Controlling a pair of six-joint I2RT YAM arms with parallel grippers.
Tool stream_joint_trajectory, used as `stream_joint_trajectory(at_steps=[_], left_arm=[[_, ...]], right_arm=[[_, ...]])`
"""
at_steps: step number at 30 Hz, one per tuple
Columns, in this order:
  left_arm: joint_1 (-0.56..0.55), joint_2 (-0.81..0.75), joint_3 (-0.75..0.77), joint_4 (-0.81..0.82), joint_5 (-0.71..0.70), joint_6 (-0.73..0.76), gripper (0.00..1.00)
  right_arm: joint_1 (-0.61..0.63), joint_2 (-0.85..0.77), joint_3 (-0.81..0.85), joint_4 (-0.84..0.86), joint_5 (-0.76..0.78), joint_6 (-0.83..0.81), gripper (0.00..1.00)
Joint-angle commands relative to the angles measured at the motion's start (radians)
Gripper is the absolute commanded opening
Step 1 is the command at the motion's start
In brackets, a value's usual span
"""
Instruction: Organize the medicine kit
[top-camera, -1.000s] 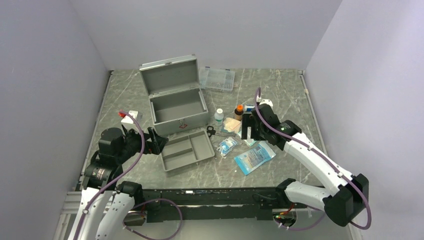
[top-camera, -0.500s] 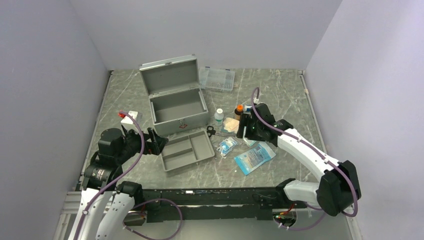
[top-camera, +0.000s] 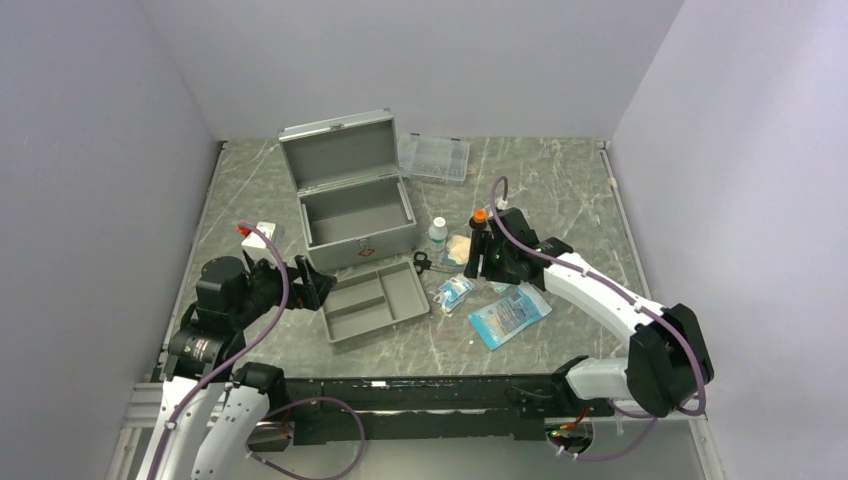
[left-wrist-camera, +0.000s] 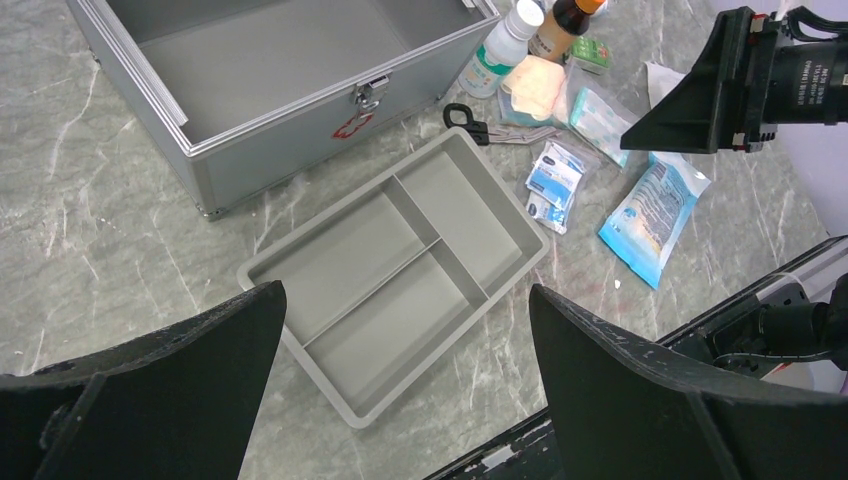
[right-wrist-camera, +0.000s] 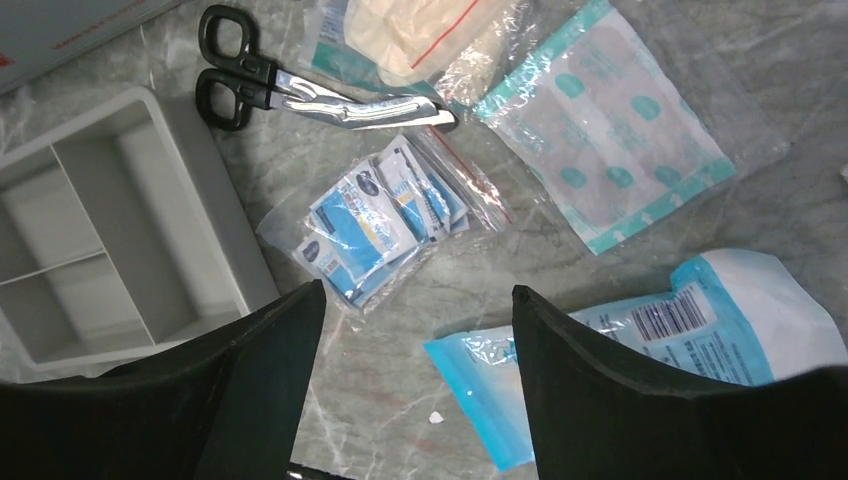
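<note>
The medicine kit is a grey metal box standing open and empty, lid tilted back; it also shows in the left wrist view. My right gripper is open and empty, hovering over the loose supplies: a clear bag of small blue packets, a blue pouch, black-handled scissors, a teal-dotted packet and a beige bandage pack. My left gripper is open and empty, held above the shallow grey divided tray.
A white bottle and a brown bottle with an orange cap stand just beyond the right gripper. A flat clear compartment case lies at the back. A small white box sits left of the kit.
My right gripper has moved down and a little left, over the loose supplies. The left arm has not moved.
</note>
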Motion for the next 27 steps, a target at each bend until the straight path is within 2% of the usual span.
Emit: stream_joint_trajectory(at_steps=[1,7,14,23,27], left_arm=[[-0.004,-0.017,0.006,0.023,0.004,-0.001,0.99],[-0.004,-0.034,0.004,0.028,0.016,-0.001,0.99],[-0.003,-0.038,0.004,0.033,0.038,0.005,0.99],[-0.006,-0.054,0.002,0.034,0.044,0.005,0.99],[-0.006,-0.058,0.002,0.032,0.040,0.006,0.99]], right_arm=[[0.004,-0.083,-0.014,-0.066,0.081,0.032,0.72],[0.002,-0.167,-0.054,-0.197,0.193,0.140,0.75],[-0.006,-0.189,-0.082,-0.190,0.221,0.298,0.74],[-0.079,-0.002,0.025,-0.096,0.214,0.247,0.72],[-0.101,0.067,0.068,-0.012,0.224,0.163,0.70]])
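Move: The right hand is open above bare table, with the teal-and-white gauze packet about 9 cm ahead, 7 cm to its right and 8 cm below. At the same table height, the wipes bag is some 4 cm ahead and 4 cm left, the large blue pack about 3 cm back and 10 cm right, and the tan pad bag roughly 14 cm ahead and 1 cm left. From the left hand, the gauze packet lies some 16 cm ahead, 40 cm right and 21 cm below. The right hand swings about 5 cm to its right and some 3 cm back, away from the wipes bag and nearly level, while its wrist turns clockwise. Then it reverses forward by nearly 4 cm and sinks about 2 cm towards the gauze packet, ending turned some 20 degrees in all and lined up behind the packet, fingers still well open and touching nothing that can be seen. ##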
